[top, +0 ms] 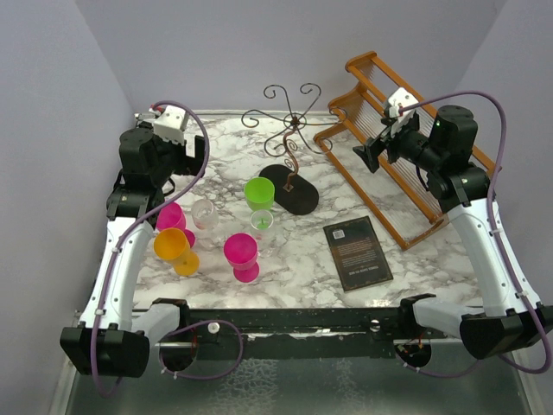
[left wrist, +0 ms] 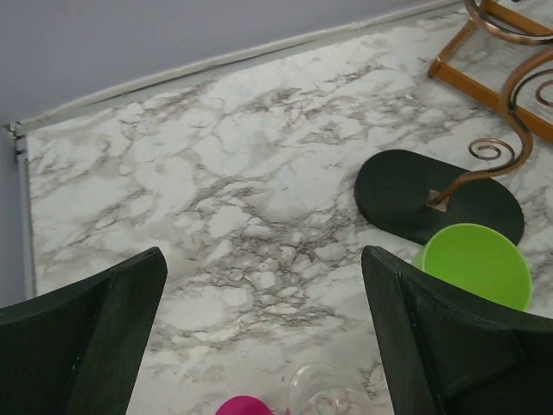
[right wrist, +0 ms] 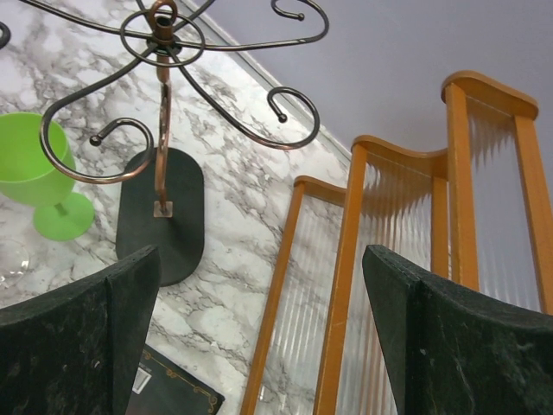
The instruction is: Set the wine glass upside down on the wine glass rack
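The wine glass rack (top: 290, 143), a dark wire tree with curled arms on a black oval base (top: 292, 190), stands at the middle back. Several wine glasses stand upright left of it: a green one (top: 258, 192), two clear ones (top: 204, 213) (top: 262, 223), two magenta ones (top: 241, 252) (top: 170, 216) and an orange one (top: 173, 245). My left gripper (top: 186, 154) (left wrist: 263, 337) hovers open above the glasses, empty; the green glass (left wrist: 475, 264) and a clear rim (left wrist: 333, 399) show below it. My right gripper (top: 370, 154) (right wrist: 259, 337) hangs open and empty, right of the rack (right wrist: 162, 15).
A wooden slatted dish rack (top: 363, 195) (right wrist: 350, 259) fills the back right, under the right arm. A dark book (top: 357, 251) (right wrist: 168, 393) lies flat in front of it. Grey walls close in the table at the back and both sides.
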Robot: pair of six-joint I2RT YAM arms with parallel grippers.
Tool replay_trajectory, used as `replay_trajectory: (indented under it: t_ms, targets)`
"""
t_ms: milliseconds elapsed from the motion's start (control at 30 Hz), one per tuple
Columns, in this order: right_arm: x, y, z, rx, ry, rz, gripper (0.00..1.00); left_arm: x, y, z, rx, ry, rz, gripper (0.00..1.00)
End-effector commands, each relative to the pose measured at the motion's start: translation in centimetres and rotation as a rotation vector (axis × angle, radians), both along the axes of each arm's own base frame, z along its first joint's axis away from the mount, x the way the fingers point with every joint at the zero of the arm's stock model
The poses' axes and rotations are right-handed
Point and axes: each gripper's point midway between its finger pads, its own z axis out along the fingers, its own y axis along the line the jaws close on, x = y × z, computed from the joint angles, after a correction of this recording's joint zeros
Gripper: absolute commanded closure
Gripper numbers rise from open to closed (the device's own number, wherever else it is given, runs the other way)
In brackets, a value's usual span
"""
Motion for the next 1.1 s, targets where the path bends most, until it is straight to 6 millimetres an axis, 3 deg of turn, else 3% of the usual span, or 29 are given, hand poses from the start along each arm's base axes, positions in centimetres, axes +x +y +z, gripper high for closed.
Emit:
replay_trajectory:
  t_ms: [0,167,333,467,667,833,967,1067]
  targets:
    - [-1.0,1.5,0.4,0.025,0.025,0.091,0.00,-0.5,-3.3,-0.2,-0.121,0.069,-0.139,0.01]
    - [-1.3,1.5,0.1,0.034,0.043,0.090,0.01,-0.2,-2.6,-1.4,-0.053,0.155,-0.126,0.01]
    - [-1.2,1.0,0.0,0.014,0.039,0.062,0.00,-3.2,-2.3,-3.1,0.086,0.269,-0.229,0.02]
    - [-1.3,0.9,-0.2,0.010,0.046,0.062,0.00,-4.6,-0.6,-4.2,0.218,0.361,-0.240,0.04]
    - [-1.1,1.3,-0.9,0.013,0.068,0.077,0.00,-6.6,-0.5,-6.5,0.278,0.490,-0.331,0.14]
    - [-0.8,1.4,-1.3,0.014,0.079,0.082,0.00,-6.8,-0.1,-8.3,0.308,0.536,-0.343,0.22]
    - [-0.8,1.5,-1.5,0.015,0.081,0.083,0.00,-6.8,0.1,-9.7,0.321,0.562,-0.347,0.39]
    - [-0.6,1.4,-1.8,0.013,0.086,0.081,0.00,-7.1,0.1,-10.3,0.330,0.586,-0.366,0.42]
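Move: The clear wine glass stands some 9 cm back from the left hand, about 3 cm to its right and 23 cm below. The left pink glass is about 8 cm left of the clear one and 2 cm nearer the base, with the orange glass some 7 cm behind the pink one. The green glass is roughly 19 cm right of the left hand, 2 cm back. From the right hand, the clear glass lies about 46 cm left, 5 cm back. Left hand sinks 10 cm and draws back 6 towards the clear glass, tipping down 30 degrees, fingers half closing. ##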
